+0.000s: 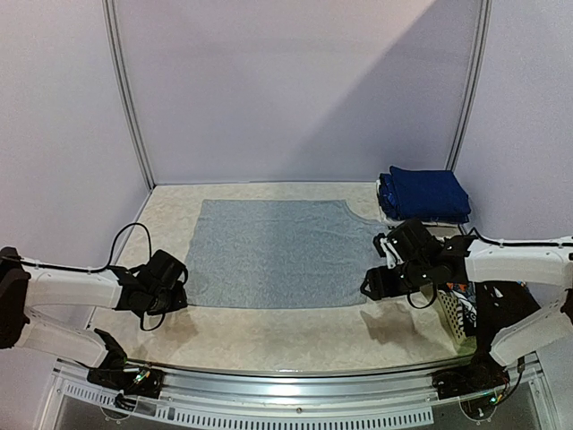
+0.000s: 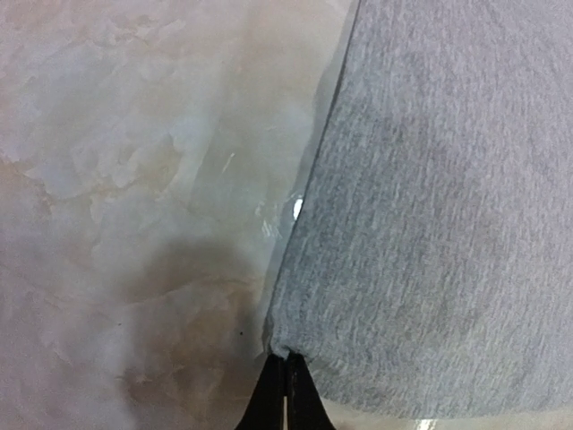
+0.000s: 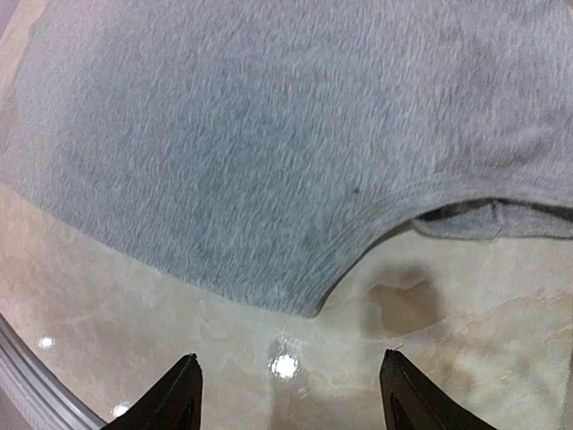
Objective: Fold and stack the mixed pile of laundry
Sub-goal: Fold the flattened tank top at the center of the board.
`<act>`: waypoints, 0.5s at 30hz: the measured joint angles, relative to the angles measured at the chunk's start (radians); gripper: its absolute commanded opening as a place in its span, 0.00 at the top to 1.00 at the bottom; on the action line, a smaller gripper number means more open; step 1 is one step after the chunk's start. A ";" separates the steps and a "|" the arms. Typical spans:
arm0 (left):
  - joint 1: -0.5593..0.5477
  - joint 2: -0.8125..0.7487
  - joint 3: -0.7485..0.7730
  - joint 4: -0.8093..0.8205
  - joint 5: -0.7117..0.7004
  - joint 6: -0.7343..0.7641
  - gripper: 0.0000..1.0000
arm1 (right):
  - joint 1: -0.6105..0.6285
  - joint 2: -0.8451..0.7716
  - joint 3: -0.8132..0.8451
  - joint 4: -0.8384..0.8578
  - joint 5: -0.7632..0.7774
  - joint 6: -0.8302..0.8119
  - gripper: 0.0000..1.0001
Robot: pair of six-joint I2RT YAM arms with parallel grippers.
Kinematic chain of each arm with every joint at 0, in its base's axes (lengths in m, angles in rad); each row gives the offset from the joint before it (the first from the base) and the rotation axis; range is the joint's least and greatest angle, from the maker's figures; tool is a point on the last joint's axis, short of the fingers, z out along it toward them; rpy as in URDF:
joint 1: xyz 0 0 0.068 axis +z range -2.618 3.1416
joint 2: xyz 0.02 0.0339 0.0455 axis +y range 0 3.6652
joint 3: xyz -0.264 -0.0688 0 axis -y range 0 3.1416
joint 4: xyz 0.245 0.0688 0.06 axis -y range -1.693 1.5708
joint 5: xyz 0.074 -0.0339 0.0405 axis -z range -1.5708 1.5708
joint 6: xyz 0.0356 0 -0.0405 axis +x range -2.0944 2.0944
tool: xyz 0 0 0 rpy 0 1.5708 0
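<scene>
A grey shirt (image 1: 273, 253) lies spread flat in the middle of the table. My left gripper (image 1: 183, 296) is at its near left corner. In the left wrist view the left gripper (image 2: 286, 363) is shut, with the corner of the grey shirt (image 2: 430, 224) pinched between its tips. My right gripper (image 1: 369, 288) hovers at the near right corner. In the right wrist view the right gripper (image 3: 291, 369) is open and empty, just short of the grey shirt's (image 3: 269, 152) rounded corner. Folded navy blue pieces (image 1: 425, 194) are stacked at the back right.
A white lattice basket (image 1: 450, 320) stands at the right near edge, with dark cloth (image 1: 506, 303) inside it under the right arm. A metal rail (image 1: 295, 376) runs along the table's front edge. Walls close off the back and sides.
</scene>
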 measured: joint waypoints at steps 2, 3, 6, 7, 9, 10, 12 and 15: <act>0.000 -0.005 -0.005 0.006 0.000 0.000 1.00 | 0.003 -0.005 -0.031 0.019 -0.047 0.022 0.37; 0.000 -0.008 -0.007 0.006 0.000 0.000 1.00 | 0.004 -0.004 -0.046 0.030 -0.070 0.037 0.38; 0.000 -0.017 -0.015 0.011 0.001 0.000 1.00 | 0.012 0.001 -0.080 0.065 -0.126 0.074 0.41; 0.000 -0.021 -0.018 0.014 0.000 0.000 1.00 | 0.014 0.009 -0.085 0.076 -0.138 0.085 0.44; 0.000 -0.025 -0.021 0.014 0.001 0.000 1.00 | 0.017 0.037 -0.087 0.104 -0.155 0.101 0.49; 0.000 -0.027 -0.023 0.016 0.001 0.000 1.00 | 0.017 0.058 -0.087 0.120 -0.159 0.109 0.52; 0.000 -0.035 -0.028 0.016 0.001 0.000 1.00 | 0.018 0.094 -0.087 0.150 -0.160 0.120 0.54; 0.000 -0.053 -0.039 0.013 0.001 0.000 1.00 | 0.018 0.146 -0.087 0.178 -0.146 0.136 0.57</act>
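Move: The tank top's near right corner lies some 7 cm below the open right gripper, about 2 cm to its left and 1 cm back. From that gripper the laundry basket stands about 20 cm to the right and 2 cm farther out, and the blue folded stack some 27 cm ahead and 11 cm right. From the left gripper, already shut on the near left corner, the right corner lies about 38 cm to the right and level ahead. Bring the right gripper down about 5 cm towards the tank top's near right corner, easing it some 2 cm back and 2 cm left early on, then sinking almost straight. Tilt the fingers about 10 degrees, tips swinging back and left, and narrow them from roughly two-thirds to under half open. Keep the left gripper pinching its corner practically in place. ##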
